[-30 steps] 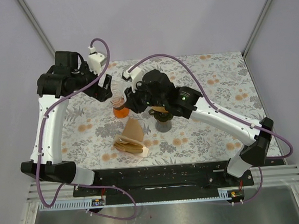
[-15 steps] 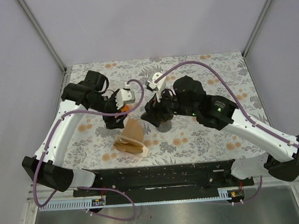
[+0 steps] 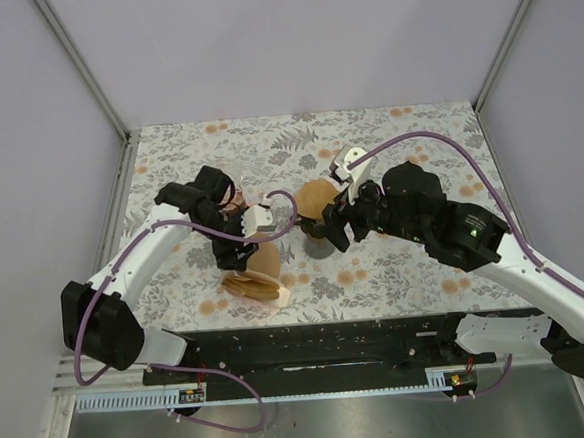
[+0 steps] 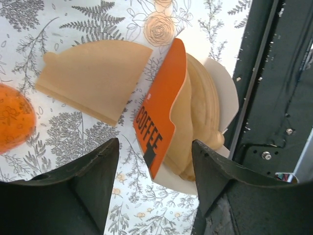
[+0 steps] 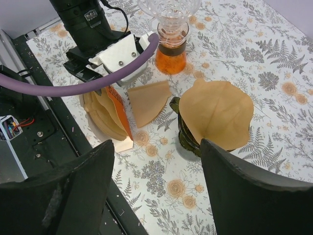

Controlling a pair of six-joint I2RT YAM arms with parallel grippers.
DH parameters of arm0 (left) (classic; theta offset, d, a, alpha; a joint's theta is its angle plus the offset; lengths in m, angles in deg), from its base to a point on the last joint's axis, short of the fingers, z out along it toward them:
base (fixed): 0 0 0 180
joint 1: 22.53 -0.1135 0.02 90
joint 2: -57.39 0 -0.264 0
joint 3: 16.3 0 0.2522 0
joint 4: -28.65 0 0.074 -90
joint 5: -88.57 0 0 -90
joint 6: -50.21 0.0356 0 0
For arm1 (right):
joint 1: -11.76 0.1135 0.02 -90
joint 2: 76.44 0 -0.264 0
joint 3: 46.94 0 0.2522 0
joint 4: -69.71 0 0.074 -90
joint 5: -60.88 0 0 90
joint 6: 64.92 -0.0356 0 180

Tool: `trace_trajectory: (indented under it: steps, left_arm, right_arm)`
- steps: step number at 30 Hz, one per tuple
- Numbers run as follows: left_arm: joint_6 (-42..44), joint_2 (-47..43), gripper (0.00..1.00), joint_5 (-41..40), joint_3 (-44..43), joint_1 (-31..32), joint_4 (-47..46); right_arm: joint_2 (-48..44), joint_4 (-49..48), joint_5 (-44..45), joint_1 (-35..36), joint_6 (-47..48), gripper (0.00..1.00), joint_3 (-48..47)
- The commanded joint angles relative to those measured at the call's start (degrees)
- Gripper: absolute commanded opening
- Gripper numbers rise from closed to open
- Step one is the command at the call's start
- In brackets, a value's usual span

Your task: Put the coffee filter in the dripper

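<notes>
The dark green dripper stands mid-table with a brown coffee filter sitting in its cone, spread wide above the rim; the same coffee filter shows from above. My right gripper hangs open just to the right of the dripper, nothing between its fingers. My left gripper is open above the pack of filters with its orange "COFFEE" card, touching neither. A single loose filter lies flat beside the pack.
A glass flask of orange liquid stands behind the loose filter, close to the left arm. The black front rail runs right next to the pack. The right arm reaches in from the right.
The right gripper has opened and drawn back, leaving the filter in the dripper. The left arm swung down from the flask to above the filter pack, its jaws narrowing somewhat.
</notes>
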Motion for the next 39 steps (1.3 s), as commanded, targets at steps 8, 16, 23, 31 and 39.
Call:
trace_trajectory:
  steps: [8,16,23,31,39]
  left_arm:
    - [1.1,0.9,0.63,-3.2,3.9,1.5,-5.6]
    - [-1.6,2.0,0.34,-11.1,7.3,2.8,-11.6]
    - [-1.9,0.1,0.00,-12.4,5.2,3.0,-5.6]
    - [-8.5,-1.8,0.00,-11.2,-9.3,2.6,10.2]
    - [-9.8,-2.1,0.00,-11.7,-28.7,-3.4,18.9]
  right_arm:
    - [-1.0,-1.0,1.5,-0.4,0.0,0.79,1.5]
    - [-1.1,-1.2,0.6,-0.4,0.0,0.78,2.0]
    - [-1.9,-1.8,0.4,-0.4,0.2,0.79,2.5]
    - [-1.2,-2.6,-0.5,-0.4,0.4,0.79,2.7]
    - [-1.6,-2.5,-2.4,-0.4,0.3,0.79,2.8]
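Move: Just below the left hand, whose fingers point down and to the right, lies the open coffee filter packet: its middle is about 9 cm lower, 2 cm back and 3 cm to the right. The loose filter lies some 6 cm ahead and 6 cm right, 12 cm down; the carafe stands roughly 16 cm straight ahead, its middle 6 cm lower. From the right hand the packet is about 19 cm left, 2 cm back and 29 cm below. Sinking about 5 cm with a slight drift left and a roll of some 10 degrees, the left hand brings its half-open fingers down around the packet's upright orange COFFEE panel and shuts them, pinching that thin panel near its left end. It then reverses and lifts the packet quickly, about 13 cm up, easing a few centimetres forward near the end. ##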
